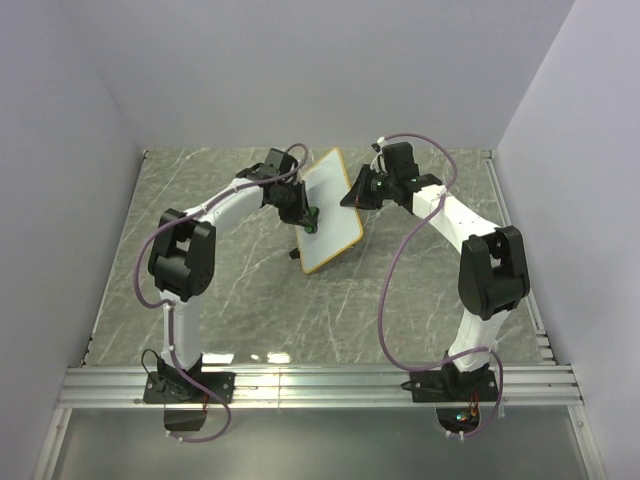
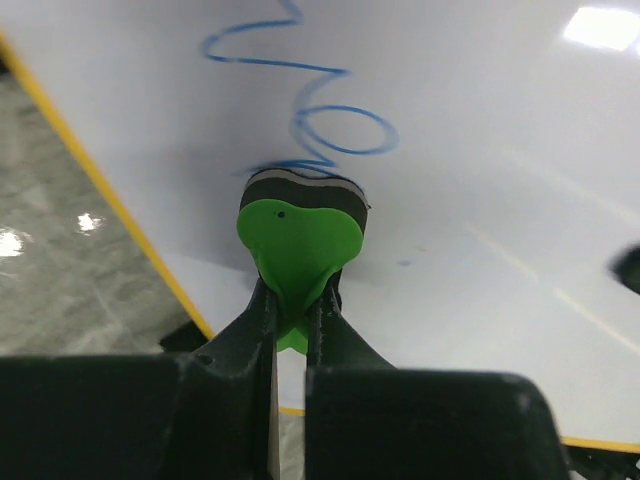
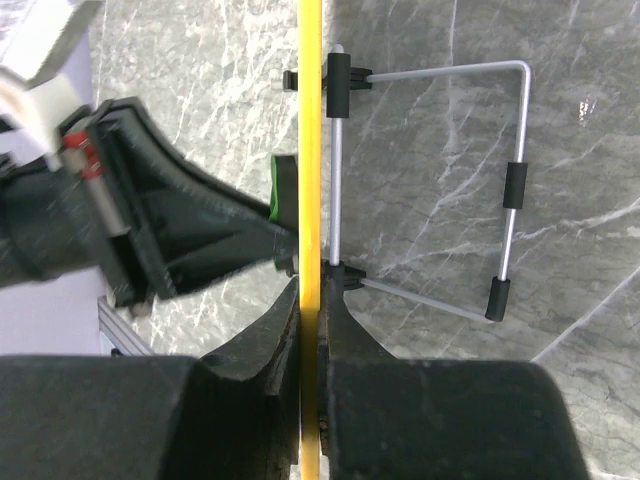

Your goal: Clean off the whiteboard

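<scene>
The whiteboard stands tilted at the table's middle, white with an orange-tan frame. In the left wrist view its face carries a blue scribble. My left gripper is shut on the green and black eraser, whose pad presses the board just under the scribble. My right gripper is shut on the board's right edge; the right wrist view shows the yellow frame edge clamped between my fingers, with the left gripper and eraser on the far side.
A wire stand with black sleeves props the board from behind on the grey marble table. Aluminium rails run along the near edge. White walls close in the back and sides.
</scene>
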{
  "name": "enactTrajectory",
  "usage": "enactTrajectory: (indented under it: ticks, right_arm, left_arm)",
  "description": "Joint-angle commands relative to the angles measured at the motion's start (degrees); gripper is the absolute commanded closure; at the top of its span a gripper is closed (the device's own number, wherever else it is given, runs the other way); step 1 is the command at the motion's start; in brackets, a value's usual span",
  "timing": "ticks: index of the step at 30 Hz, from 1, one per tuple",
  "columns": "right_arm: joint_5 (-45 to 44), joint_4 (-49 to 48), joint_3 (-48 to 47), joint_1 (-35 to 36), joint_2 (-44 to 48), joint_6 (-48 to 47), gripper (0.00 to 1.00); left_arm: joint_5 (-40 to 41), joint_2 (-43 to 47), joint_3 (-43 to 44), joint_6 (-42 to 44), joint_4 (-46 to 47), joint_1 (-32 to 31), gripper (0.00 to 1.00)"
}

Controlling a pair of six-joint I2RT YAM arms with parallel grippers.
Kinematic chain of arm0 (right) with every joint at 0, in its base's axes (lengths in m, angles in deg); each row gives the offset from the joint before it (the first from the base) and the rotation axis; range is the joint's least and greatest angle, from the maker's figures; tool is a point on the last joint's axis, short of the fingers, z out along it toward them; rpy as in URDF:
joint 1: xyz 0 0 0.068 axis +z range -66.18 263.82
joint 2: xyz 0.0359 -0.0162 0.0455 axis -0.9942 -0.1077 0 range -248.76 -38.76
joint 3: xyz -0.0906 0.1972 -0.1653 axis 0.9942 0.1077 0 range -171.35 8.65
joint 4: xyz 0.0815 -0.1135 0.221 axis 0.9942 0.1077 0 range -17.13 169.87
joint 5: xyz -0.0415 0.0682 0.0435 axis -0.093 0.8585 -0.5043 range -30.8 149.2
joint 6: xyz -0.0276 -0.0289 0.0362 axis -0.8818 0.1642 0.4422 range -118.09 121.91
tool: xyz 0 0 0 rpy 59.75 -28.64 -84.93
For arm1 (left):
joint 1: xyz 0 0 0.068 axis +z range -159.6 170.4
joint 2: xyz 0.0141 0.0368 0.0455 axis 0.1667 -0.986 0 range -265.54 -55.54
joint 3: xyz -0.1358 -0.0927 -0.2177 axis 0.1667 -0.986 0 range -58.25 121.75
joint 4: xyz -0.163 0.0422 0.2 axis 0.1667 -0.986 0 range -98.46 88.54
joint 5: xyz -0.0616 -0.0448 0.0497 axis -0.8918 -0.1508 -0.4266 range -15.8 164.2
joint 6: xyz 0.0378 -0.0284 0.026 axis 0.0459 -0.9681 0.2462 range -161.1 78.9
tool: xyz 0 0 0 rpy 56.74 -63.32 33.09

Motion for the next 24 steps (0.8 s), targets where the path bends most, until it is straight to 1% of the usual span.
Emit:
enactTrajectory:
  ticks: [1,2,7,11,12,16,19,22,24]
  right_arm:
    - [4.06,2.52,0.19,2.66,0.91,-3.16,1.0]
    - [4.15,2.43,0.37,2.75,0.82,-3.25,1.0]
    - [4.59,2.26,0.72,3.19,0.74,-3.34,1.0]
    - [4.86,2.78,0.55,3.45,0.91,-3.69,1.0]
    - [4.86,2.87,0.46,3.37,0.82,-3.78,1.0]
    - [4.86,3.4,0.46,3.37,1.26,-4.39,1.0]
    - [4.94,3.75,0.64,3.45,1.35,-4.74,1.0]
    - [4.86,3.84,0.9,3.45,1.53,-4.83,1.0]
    - [4.86,3.84,0.9,3.45,1.35,-4.83,1.0]
  left_arm:
    - [-5.4,1.65,3.94,-1.45,2.62,-5.33,1.0]
    - [-5.66,1.13,5.09,-1.19,0.95,-5.33,1.0]
    - [-5.67,-0.98,11.15,-0.75,-0.91,-5.16,1.0]
    - [-4.35,-5.54,16.77,-2.23,-3.71,-2.36,1.0]
    - [-3.91,-6.42,19.57,-2.67,-5.2,-1.73,1.0]
    - [-2.41,-9.42,23.64,-3.38,-7.84,1.26,1.0]
    - [-1.27,-11.09,23.03,-1.89,-8.73,2.14,1.0]
    - [-0.83,-10.74,17.94,-0.84,-7.59,2.14,1.0]
    - [-1.18,-9.69,12.76,-0.66,-5.49,2.23,1.0]
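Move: The left hand already has the eraser on the whiteboard; the leftover blue scribble lies about 5 cm ahead, 1 cm left and 1 cm higher. The board's middle is some 2 cm ahead, 5 cm right and 2 cm up; its nearer black clamp sits 8 cm back, 3 cm left and 6 cm lower. From the right hand, pinching the board's raised edge, the scribble is roughly 11 cm left, 1 cm ahead and 6 cm below. Left hand rubs the eraser about 8 cm up-right, then forward and down-left over the scribble; right keeps holding. ##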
